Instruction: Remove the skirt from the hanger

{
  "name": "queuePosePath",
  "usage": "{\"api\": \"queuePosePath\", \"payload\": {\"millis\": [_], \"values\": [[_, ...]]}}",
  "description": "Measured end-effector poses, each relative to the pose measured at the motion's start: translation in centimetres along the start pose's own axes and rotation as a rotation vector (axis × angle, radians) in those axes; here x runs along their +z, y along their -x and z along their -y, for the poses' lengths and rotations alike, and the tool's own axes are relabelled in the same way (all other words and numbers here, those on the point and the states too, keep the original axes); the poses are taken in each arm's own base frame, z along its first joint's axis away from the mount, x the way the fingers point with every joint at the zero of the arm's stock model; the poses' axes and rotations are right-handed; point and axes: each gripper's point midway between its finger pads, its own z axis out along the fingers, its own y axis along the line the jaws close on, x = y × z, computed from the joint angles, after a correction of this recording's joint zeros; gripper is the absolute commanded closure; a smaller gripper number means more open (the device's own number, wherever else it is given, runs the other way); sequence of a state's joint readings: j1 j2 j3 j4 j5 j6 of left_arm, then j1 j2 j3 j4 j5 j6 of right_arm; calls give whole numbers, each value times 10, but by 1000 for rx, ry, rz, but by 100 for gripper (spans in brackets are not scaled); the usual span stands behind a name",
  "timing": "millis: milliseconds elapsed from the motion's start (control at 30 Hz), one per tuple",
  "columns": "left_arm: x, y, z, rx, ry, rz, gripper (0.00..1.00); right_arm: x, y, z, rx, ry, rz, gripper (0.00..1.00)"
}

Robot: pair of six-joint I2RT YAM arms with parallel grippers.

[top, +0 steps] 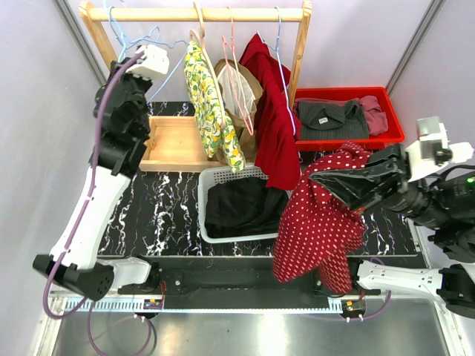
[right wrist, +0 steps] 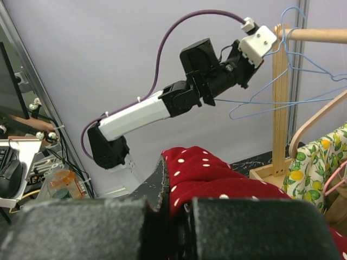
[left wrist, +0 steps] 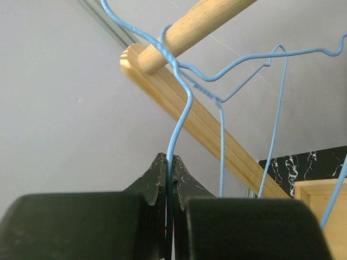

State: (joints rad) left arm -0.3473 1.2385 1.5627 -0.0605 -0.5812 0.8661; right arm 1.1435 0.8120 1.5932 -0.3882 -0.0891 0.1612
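Note:
The skirt (top: 319, 222) is red with white dots. It hangs free of any hanger, over the table right of the basket, with my right gripper (top: 318, 179) shut on its top edge. In the right wrist view the skirt (right wrist: 217, 173) bunches between the jaws of that gripper (right wrist: 172, 181). My left gripper (top: 139, 58) is raised at the rack's left end. It is shut on the wire of an empty blue hanger (left wrist: 181, 116) whose hook is still above the wooden rail (left wrist: 190, 27). The blue wire passes between the closed jaws of the left gripper (left wrist: 169, 162).
The wooden rack (top: 197, 13) carries a lemon-print garment (top: 211, 111), a dark red garment (top: 271, 111) and more wire hangers. A white basket (top: 211, 178) holds black cloth. A red bin (top: 349, 141) holds dark clothes. A wooden tray (top: 174, 144) sits under the rack.

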Motion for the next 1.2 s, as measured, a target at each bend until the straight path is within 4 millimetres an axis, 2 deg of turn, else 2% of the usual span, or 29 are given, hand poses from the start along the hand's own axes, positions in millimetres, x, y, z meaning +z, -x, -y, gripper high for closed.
{"api": "queuePosePath", "payload": {"millis": [100, 200, 400, 567, 767, 867, 967, 1100, 1200], "values": [[14, 2, 12, 43, 6, 6, 100, 2, -10, 3, 1, -8, -22, 100], [24, 3, 20, 78, 10, 10, 100, 3, -11, 3, 1, -9, -24, 100], [40, 11, 23, 101, 44, 25, 100, 7, -11, 7, -9, -25, -20, 100], [45, 12, 25, 114, 62, 27, 100, 27, -27, 15, -32, -42, -56, 100], [53, 11, 30, 127, 81, 26, 100, 55, -54, 46, -115, -148, -96, 100], [54, 9, 32, 127, 87, 17, 100, 67, -75, 67, -173, -221, -130, 100], [55, 8, 33, 123, 93, 18, 100, 74, -107, 88, -222, -292, -190, 100], [55, 0, 42, 123, 91, 11, 100, 70, -158, 116, -265, -385, -290, 100], [52, -7, 47, 120, 81, 1, 100, 58, -197, 138, -293, -472, -357, 100]]}}
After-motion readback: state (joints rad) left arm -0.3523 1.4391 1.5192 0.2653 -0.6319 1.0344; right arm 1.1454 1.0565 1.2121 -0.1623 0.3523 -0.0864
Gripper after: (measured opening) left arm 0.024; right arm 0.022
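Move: My left hand still holds the emptied blue hanger. The rail lies about 15 cm ahead of that hand, straight in line and some 10 cm above; an already hung hanger is 13 cm ahead and 4 cm left, and the lemon skirt 10 cm ahead, 20 cm right. My right hand still pinches the red dotted skirt; the white basket is about 17 cm ahead, 9 cm left and 50 cm down, with the dark red garment 33 cm ahead, 6 cm left. After a brief near-pause, I swing the dotted skirt with my right hand towards the basket, some 18 cm down, 14 cm forward and 10 cm left, tipping the fingers down and turning them clockwise, about 25 degrees each. Meanwhile my left hand pushes the hanger about 6 cm forward to the rail, then sinks a little to set its hook over it. Both grips stay shut. ##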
